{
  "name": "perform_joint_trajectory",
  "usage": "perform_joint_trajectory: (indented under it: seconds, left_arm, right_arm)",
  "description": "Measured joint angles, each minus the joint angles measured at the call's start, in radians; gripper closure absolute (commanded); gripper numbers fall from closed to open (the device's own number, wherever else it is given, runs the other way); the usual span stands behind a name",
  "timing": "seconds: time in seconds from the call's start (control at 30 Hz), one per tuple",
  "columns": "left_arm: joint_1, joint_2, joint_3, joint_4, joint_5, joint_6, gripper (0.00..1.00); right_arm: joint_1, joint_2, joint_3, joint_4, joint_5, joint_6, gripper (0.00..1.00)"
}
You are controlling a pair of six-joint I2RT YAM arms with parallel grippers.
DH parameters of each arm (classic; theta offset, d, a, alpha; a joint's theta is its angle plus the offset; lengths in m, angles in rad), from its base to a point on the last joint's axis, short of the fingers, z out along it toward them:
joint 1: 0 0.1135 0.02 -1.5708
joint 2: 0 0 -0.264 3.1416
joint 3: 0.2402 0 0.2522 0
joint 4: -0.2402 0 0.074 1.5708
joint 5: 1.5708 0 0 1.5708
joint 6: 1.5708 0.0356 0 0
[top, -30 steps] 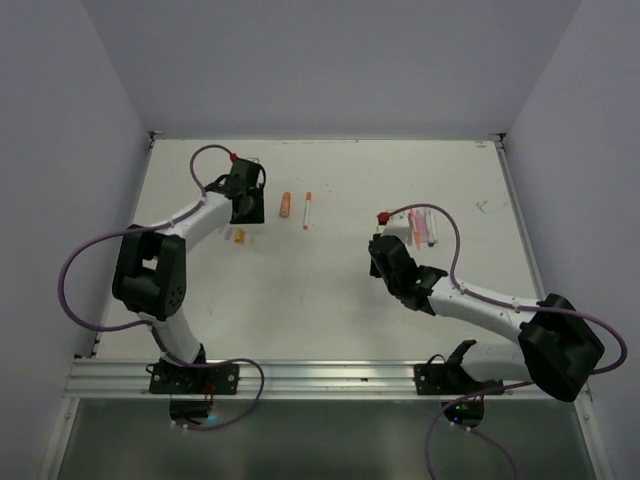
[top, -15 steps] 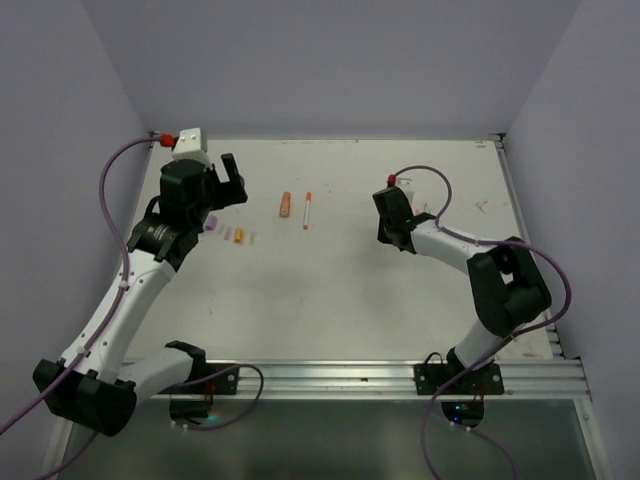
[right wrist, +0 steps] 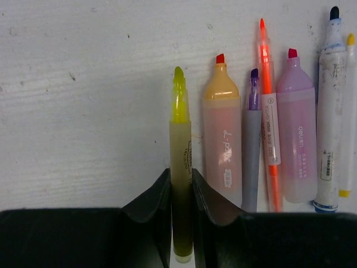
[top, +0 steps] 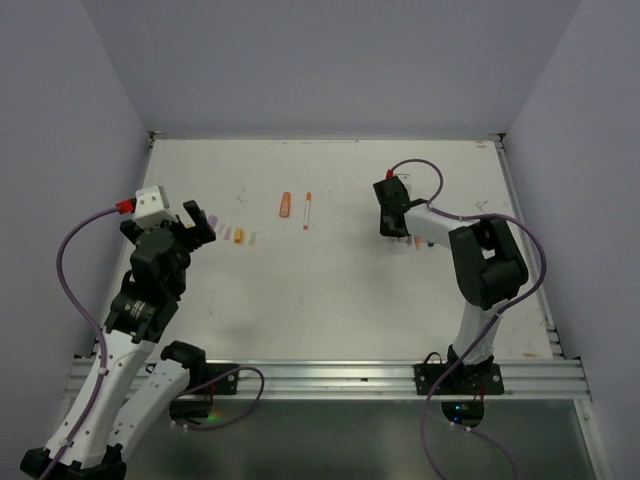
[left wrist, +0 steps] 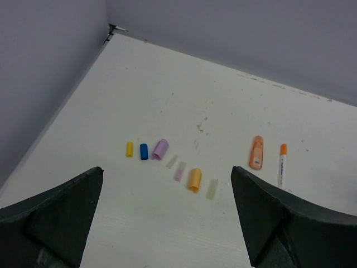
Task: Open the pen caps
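Observation:
My right gripper (right wrist: 181,181) is shut on an uncapped yellow-green highlighter (right wrist: 181,139), held at the left end of a row of uncapped pens (right wrist: 268,134) lying side by side on the white table. In the top view this gripper (top: 392,216) is at the right middle. My left gripper (top: 196,222) is open, empty and raised at the left; its fingers (left wrist: 279,223) frame a loose row of caps on the table: yellow (left wrist: 129,149), blue (left wrist: 144,151), lilac (left wrist: 160,149), orange (left wrist: 194,180) and several pale translucent ones (left wrist: 179,171).
An orange highlighter (left wrist: 256,152) and a slim white marker with an orange cap (left wrist: 281,164) lie capped near the table's middle (top: 286,205). Grey walls enclose the table (top: 330,290) on the left, back and right.
My left arm has swung back toward the near left, away from the caps. My right gripper has moved from the table's middle out to the row of pens.

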Motion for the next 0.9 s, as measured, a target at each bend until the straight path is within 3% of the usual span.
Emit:
perform_joint_trajectory:
  seconds: [0.13,0.57,0.73,0.9]
  left_arm:
    - [0.000,-0.047,-0.082,0.039,-0.053,0.018,0.00]
    - [0.000,0.001,-0.094,0.080,-0.063,0.039,0.00]
    - [0.000,0.013,-0.095,0.080,-0.053,0.039,0.00]
    - [0.000,0.031,-0.095,0.080,-0.040,0.040,0.00]
  right_arm:
    - [0.000,0.004,0.007,0.000,0.002,-0.010,0.69]
    - [0.006,-0.061,0.006,-0.016,-0.005,-0.015,0.59]
    - [0.034,-0.179,0.007,-0.010,-0.025,-0.014,0.43]
    - [0.096,-0.216,0.040,0.007,-0.056,-0.011,0.36]
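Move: Still between the right fingertips, practically on the table, the uncapped yellow highlighter has its middle about 2 cm ahead of the hand point and 1 cm below. To the right of the hand, and also about 2 cm ahead, lie the peach highlighter (2 cm) and the purple pen (4 cm). The orange-capped marker lies roughly 22 cm left and 4 cm ahead. From the high left hand, the yellow highlighter is about 14 cm ahead, 45 cm right and 26 cm below. Opening its fingers while staying low over the end of the pen row, the right hand lets go of the yellow highlighter. It then lifts about 10 cm and swings some 6 cm left, away from the row, the wrist tilting up around 15 degrees and the fingers still spreading. The empty, open left hand sinks about 3 cm, well above the table. ##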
